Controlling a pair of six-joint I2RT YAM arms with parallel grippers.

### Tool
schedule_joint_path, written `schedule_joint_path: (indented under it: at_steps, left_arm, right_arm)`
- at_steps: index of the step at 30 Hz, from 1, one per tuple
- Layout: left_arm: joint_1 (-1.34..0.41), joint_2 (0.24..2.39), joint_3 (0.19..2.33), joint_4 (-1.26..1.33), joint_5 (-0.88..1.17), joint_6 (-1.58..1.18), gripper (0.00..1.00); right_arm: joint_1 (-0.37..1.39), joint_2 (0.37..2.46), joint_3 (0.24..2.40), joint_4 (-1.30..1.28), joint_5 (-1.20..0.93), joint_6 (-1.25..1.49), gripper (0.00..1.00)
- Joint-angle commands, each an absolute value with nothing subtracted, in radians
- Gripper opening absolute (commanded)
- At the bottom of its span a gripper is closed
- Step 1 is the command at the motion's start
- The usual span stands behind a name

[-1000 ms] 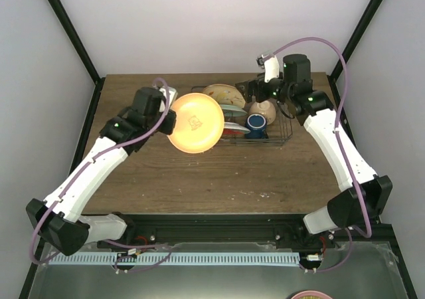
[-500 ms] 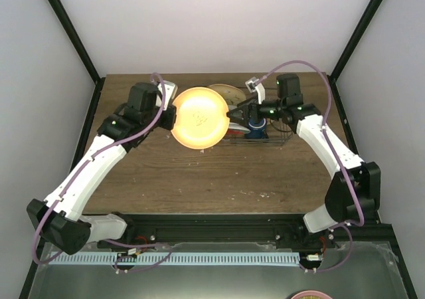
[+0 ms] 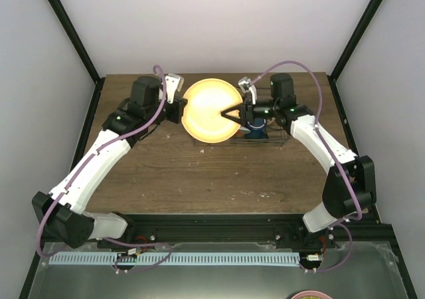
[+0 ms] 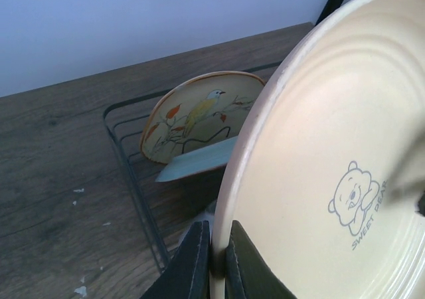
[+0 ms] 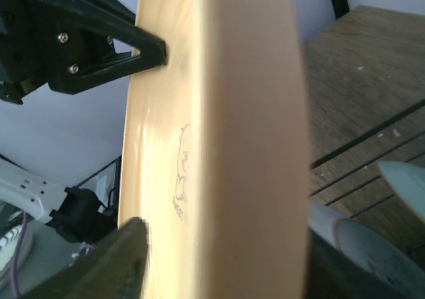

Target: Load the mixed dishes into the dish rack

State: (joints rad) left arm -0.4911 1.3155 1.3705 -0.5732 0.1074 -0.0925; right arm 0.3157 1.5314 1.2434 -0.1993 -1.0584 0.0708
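My left gripper (image 3: 180,109) is shut on the left rim of a tan plate (image 3: 211,111) with a small bear print, holding it on edge above the left end of the dish rack (image 3: 271,138). In the left wrist view its fingers (image 4: 192,262) pinch the rim of this plate (image 4: 332,179). My right gripper (image 3: 229,115) is open, its jaws either side of the plate's right rim (image 5: 252,146). The bird-print plate (image 4: 199,113) and a mint plate (image 4: 199,161) stand in the rack (image 4: 129,173). The blue mug (image 3: 254,129) sits in the rack.
The rack's wire sides (image 5: 372,139) show beside the plate in the right wrist view, with the mint plate's edge (image 5: 405,186) below. My left gripper's black body (image 5: 93,46) is behind the plate there. The brown table (image 3: 199,173) lies in front of the rack.
My left arm has carried the tan plate back and to the right, over the rack. My right gripper has swung left from behind the rack to the plate's right rim.
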Motion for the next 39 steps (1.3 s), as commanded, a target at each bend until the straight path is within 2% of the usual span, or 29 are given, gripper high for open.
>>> schedule_joint_path:
  at_steps: [1, 4, 6, 8, 11, 15, 18, 19, 26, 31, 39]
  left_arm:
    - [-0.487, 1.319, 1.376, -0.499, 0.152, -0.123, 0.03]
    - [-0.487, 1.321, 1.375, -0.501, 0.143, -0.117, 0.04]
    - [-0.488, 1.318, 1.373, -0.503, 0.137, -0.113, 0.08]
    - [-0.488, 1.315, 1.373, -0.503, 0.131, -0.111, 0.17]
    - [-0.488, 1.309, 1.373, -0.507, 0.116, -0.109, 0.38]
    - [-0.488, 1.297, 1.388, -0.518, 0.081, -0.099, 0.74]
    - [-0.486, 1.283, 1.416, -0.535, 0.029, -0.087, 0.95]
    - [-0.485, 1.275, 1.426, -0.54, 0.0, -0.084, 0.99]
    - [-0.466, 1.203, 1.489, -0.543, -0.176, -0.072, 1.0]
    - [-0.462, 1.185, 1.507, -0.539, -0.27, -0.058, 1.0]
    - [-0.46, 1.186, 1.466, -0.518, -0.275, -0.088, 1.0]
  right_arm:
    - [0.34, 1.552, 1.282, -0.147, -1.114, 0.095, 0.44]
    - [0.342, 1.557, 1.291, -0.154, -1.107, 0.093, 0.23]
    - [0.342, 1.555, 1.295, -0.165, -1.091, 0.083, 0.16]
    - [0.342, 1.553, 1.307, -0.184, -1.07, 0.065, 0.11]
    - [0.343, 1.552, 1.338, -0.226, -1.035, 0.034, 0.06]
    - [0.342, 1.541, 1.378, -0.272, -0.976, -0.008, 0.01]
    - [0.342, 1.516, 1.407, -0.329, -0.924, -0.065, 0.01]
    - [0.342, 1.504, 1.413, -0.355, -0.904, -0.094, 0.01]
    - [0.361, 1.413, 1.435, -0.533, -0.77, -0.312, 0.01]
    - [0.446, 1.351, 1.405, -0.63, -0.663, -0.43, 0.01]
    - [0.523, 1.336, 1.347, -0.696, -0.46, -0.498, 0.01]
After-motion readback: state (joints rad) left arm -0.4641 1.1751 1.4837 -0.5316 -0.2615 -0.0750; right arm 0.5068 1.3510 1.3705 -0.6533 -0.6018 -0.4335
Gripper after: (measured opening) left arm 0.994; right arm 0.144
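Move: Between the two hands, the yellow plate is already pinched at its left rim by the left hand; its middle lies about 11 cm to that hand's right. From the right hand, whose open fingers straddle the other rim, the plate's middle is roughly 7 cm left and 1 cm ahead, about level. The dish rack lies some 15 cm ahead of the right hand, 6 cm right and 25 cm below; its blue mug is about 11 cm ahead, 12 cm right and 22 cm below. Closing on the plate's right rim, the right hand takes hold while the left fingers spread wide and release the opposite rim. The left hand then withdraws up about 11 cm and 8 cm left, tipping up and turning counter-clockwise some 20 degrees. Gripping still, the right hand edges forward and up a little, then draws the plate back to 5 cm behind its start, dipping its fingers and rolling the plate's far side up. ##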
